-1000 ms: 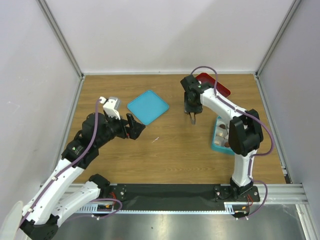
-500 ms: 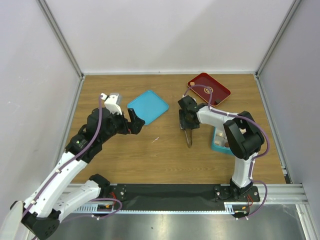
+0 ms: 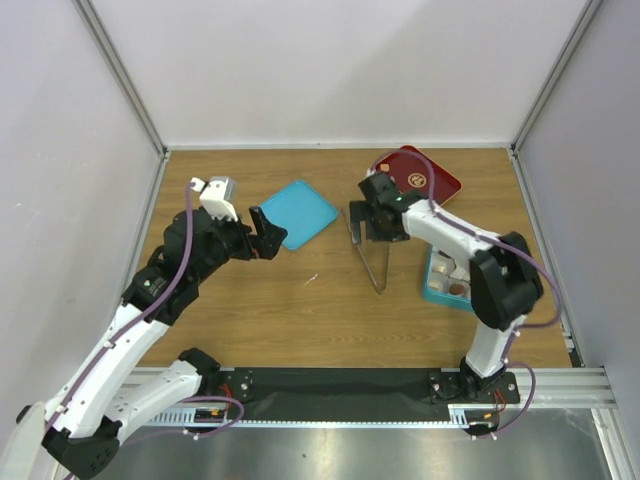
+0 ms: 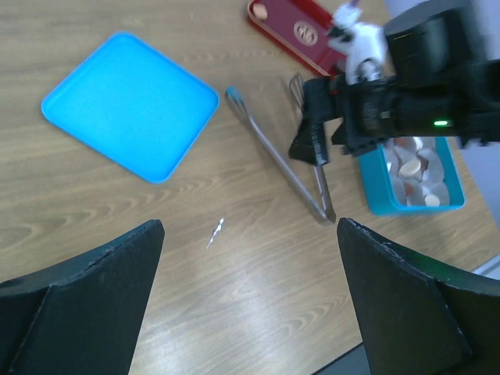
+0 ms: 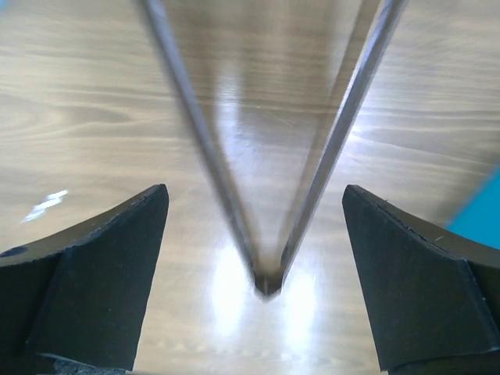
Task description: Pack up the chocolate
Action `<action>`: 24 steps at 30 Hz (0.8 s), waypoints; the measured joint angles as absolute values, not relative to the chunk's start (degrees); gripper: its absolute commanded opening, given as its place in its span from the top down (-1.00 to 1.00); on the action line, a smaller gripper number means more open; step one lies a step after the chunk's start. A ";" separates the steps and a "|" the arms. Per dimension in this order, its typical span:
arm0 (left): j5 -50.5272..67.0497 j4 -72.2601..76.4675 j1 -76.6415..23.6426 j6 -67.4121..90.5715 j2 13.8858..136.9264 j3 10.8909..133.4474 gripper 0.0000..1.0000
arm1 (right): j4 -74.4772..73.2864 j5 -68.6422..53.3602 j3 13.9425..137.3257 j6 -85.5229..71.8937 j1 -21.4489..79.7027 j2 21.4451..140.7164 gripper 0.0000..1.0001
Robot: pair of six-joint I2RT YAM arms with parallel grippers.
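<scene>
Several chocolate pieces [image 4: 415,169], brown, tan and cream, sit in the teal box [image 4: 376,194] at the right; the top view shows the chocolate [image 3: 452,276] in the teal box [image 3: 430,283] too. Metal tongs [image 3: 374,262] lie spread in a V on the wood. My right gripper [image 3: 368,232] hovers open over the tongs' arms, holding nothing. In the right wrist view the tongs [image 5: 267,277] lie between the right gripper's [image 5: 254,195] wide jaws. My left gripper [image 3: 266,232] is open and empty, above bare wood, left of the tongs [image 4: 277,160]. A tan piece [image 4: 260,12] lies in the red tray.
The flat teal lid [image 3: 296,213] lies left of centre, by the left gripper. The dark red tray [image 3: 432,178] with a gold emblem sits at the back right, behind the right arm. A small white scrap [image 4: 215,232] lies on the wood. Frame posts and walls enclose the table.
My right gripper has opened and let go of the tongs, which sprang apart and now lie on the table. The right wrist came forward, then drew partly back toward the red tray. The left arm shifted slightly back.
</scene>
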State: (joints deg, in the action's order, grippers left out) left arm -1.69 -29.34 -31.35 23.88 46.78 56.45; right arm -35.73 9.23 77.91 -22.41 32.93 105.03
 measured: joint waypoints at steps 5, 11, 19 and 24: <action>-2.57 -28.58 -31.35 22.81 46.85 59.44 -0.99 | -39.66 9.41 82.96 -22.17 32.86 93.78 -0.99; -2.52 -27.40 -31.35 20.64 47.62 61.34 -0.99 | -40.12 8.73 87.53 -20.45 30.59 84.03 -0.99; -0.84 -24.34 -31.35 20.01 49.47 59.57 -0.99 | -39.27 5.76 89.06 -19.68 17.47 89.71 -0.62; 0.16 -22.63 -31.31 20.56 51.79 57.36 -0.97 | -38.81 6.02 94.54 -19.38 25.10 101.58 -0.45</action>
State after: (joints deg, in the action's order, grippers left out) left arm 0.16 -22.63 -31.31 20.56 51.79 57.36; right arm -38.81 6.02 94.54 -19.38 25.10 101.58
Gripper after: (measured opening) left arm 0.995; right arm 0.740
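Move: The right hand is empty and already clear above the long tongs, whose middle lies about 6 cm below and a centimetre to its left. The blue lid is some 20 cm to its left and 10 cm farther out. The red tray lies roughly 21 cm ahead and 11 cm right, the filled box about 20 cm right and 8 cm back. From the left hand the blue lid is some 20 cm ahead, 3 cm right and 28 cm below. Touching nothing, the right hand climbs fast, about 20 cm straight up off the tongs, fingers tipping outward some 25 degrees. It then swings forward and right over the table, turns sharply back left and sinks about 8 cm, the wide-open fingers narrowing by a quarter. The left hand, open, bobs up 4 cm and sinks again, easing forward and right. ##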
